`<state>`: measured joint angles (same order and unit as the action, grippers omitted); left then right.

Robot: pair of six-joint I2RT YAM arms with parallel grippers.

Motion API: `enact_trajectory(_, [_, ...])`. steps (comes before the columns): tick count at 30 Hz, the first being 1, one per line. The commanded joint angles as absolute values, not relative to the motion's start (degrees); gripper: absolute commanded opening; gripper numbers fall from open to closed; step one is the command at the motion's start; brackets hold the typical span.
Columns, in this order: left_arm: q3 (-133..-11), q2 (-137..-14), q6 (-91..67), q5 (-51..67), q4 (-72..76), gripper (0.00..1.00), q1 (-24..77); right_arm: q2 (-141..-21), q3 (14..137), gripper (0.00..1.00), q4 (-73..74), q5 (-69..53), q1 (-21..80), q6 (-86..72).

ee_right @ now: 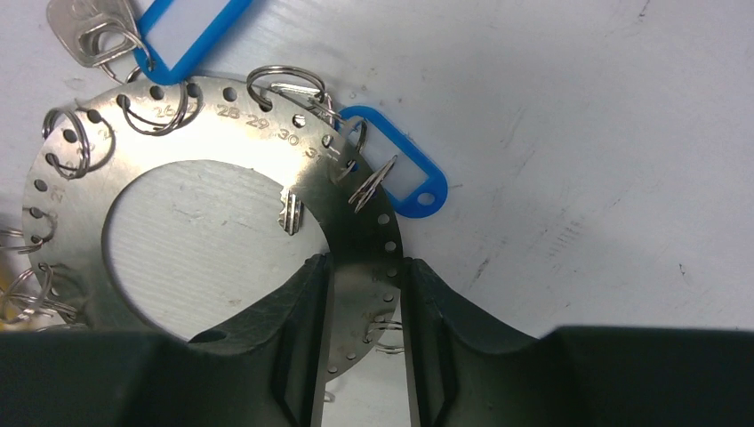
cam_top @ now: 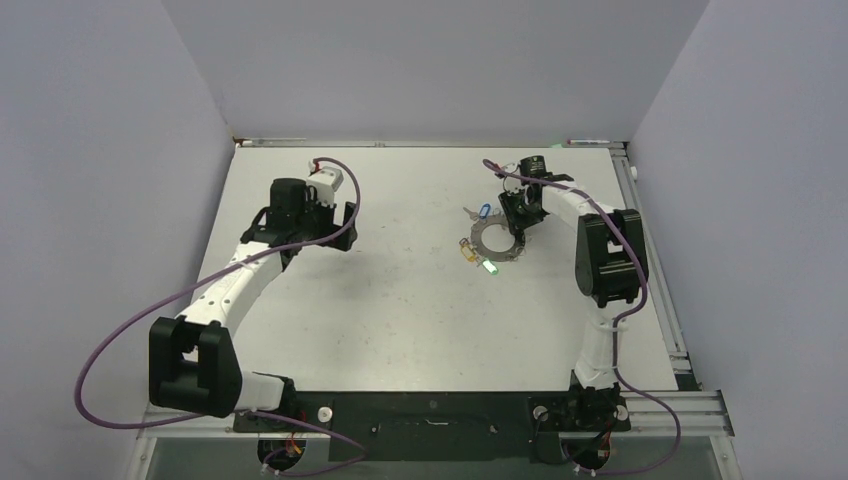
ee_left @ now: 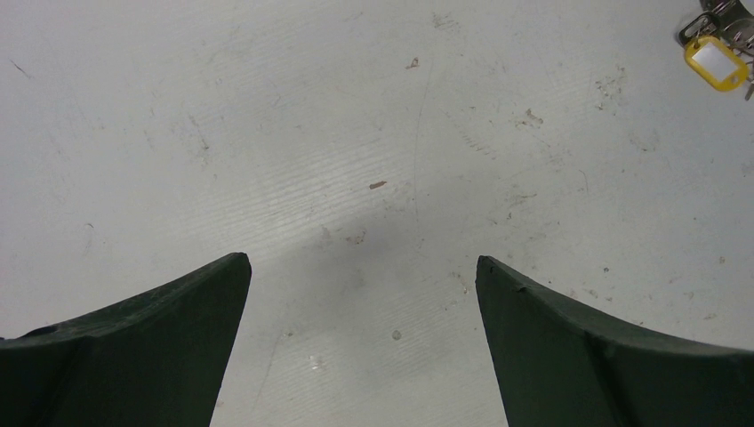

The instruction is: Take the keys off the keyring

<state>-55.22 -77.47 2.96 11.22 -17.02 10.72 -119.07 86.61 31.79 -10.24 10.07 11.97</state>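
The keyring (ee_right: 222,124) is a flat silver metal ring with numbered holes, lying on the table (cam_top: 400,300) at the back right (cam_top: 497,240). Small split rings hang from its holes with keys (ee_right: 84,31) and blue tags (ee_right: 400,173). Green (cam_top: 489,267), yellow (cam_top: 466,250) and blue (cam_top: 485,211) tags lie around it. My right gripper (ee_right: 366,262) straddles the ring's band, one finger inside the hole and one outside, both against its edges. My left gripper (ee_left: 363,260) hovers wide open over bare table at the left (cam_top: 345,228), holding nothing. A yellow tag (ee_left: 714,62) shows in its far right corner.
Grey walls close the table at the back and both sides. A metal rail (cam_top: 650,250) runs along the right edge. Purple cables (cam_top: 120,340) loop off both arms. The arm bases sit at the near edge.
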Motion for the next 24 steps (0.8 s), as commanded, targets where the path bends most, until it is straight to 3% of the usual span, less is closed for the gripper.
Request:
enact_trajectory(1, [-60.75,-80.11,1.48,15.32,-17.68,0.96,10.81,-118.05,87.68,0.21,33.75,-9.44,12.57,14.19])
enact_trajectory(3, [-61.56,-81.09,0.8,18.4,-17.63,0.96,10.76,-116.41,86.94,0.17,32.74,-8.38,14.44,15.64])
enact_trajectory(15, [-66.19,-90.26,-5.87,35.11,-13.68,0.96,10.47,-108.23,84.85,0.13,29.92,-6.86,24.82,19.94])
enact_trajectory(24, [-67.01,-99.58,-16.36,48.14,-1.3,0.96,10.84,-103.1,83.95,0.11,29.22,-9.75,30.32,20.63])
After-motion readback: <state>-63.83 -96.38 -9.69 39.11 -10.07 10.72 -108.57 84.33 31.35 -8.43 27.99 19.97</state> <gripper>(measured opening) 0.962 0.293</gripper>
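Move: The metal keyring lies flat, its right rim already between the right fingers, its middle about 5 cm to that hand's left. The empty left gripper it is carried towards is roughly 40 cm left, 7 cm back and 12 cm higher. From the right hand, the upper blue tag is 7 cm left and 7 ahead, the yellow tag 12 left and 2 back, the green tag 7 left and 7 back. From the left hand, the keyring is some 35 cm right, 7 ahead and 12 below. The keyring stays pinched by its right rim as the right hand draws it left about 12 cm towards the left gripper, first level, then climbing some 7 cm and easing back, turning about 25 degrees counter-clockwise. Meanwhile the left hand, still wide open, comes right roughly 9 cm to meet it, late on sinking a little, its left side rolling down. ##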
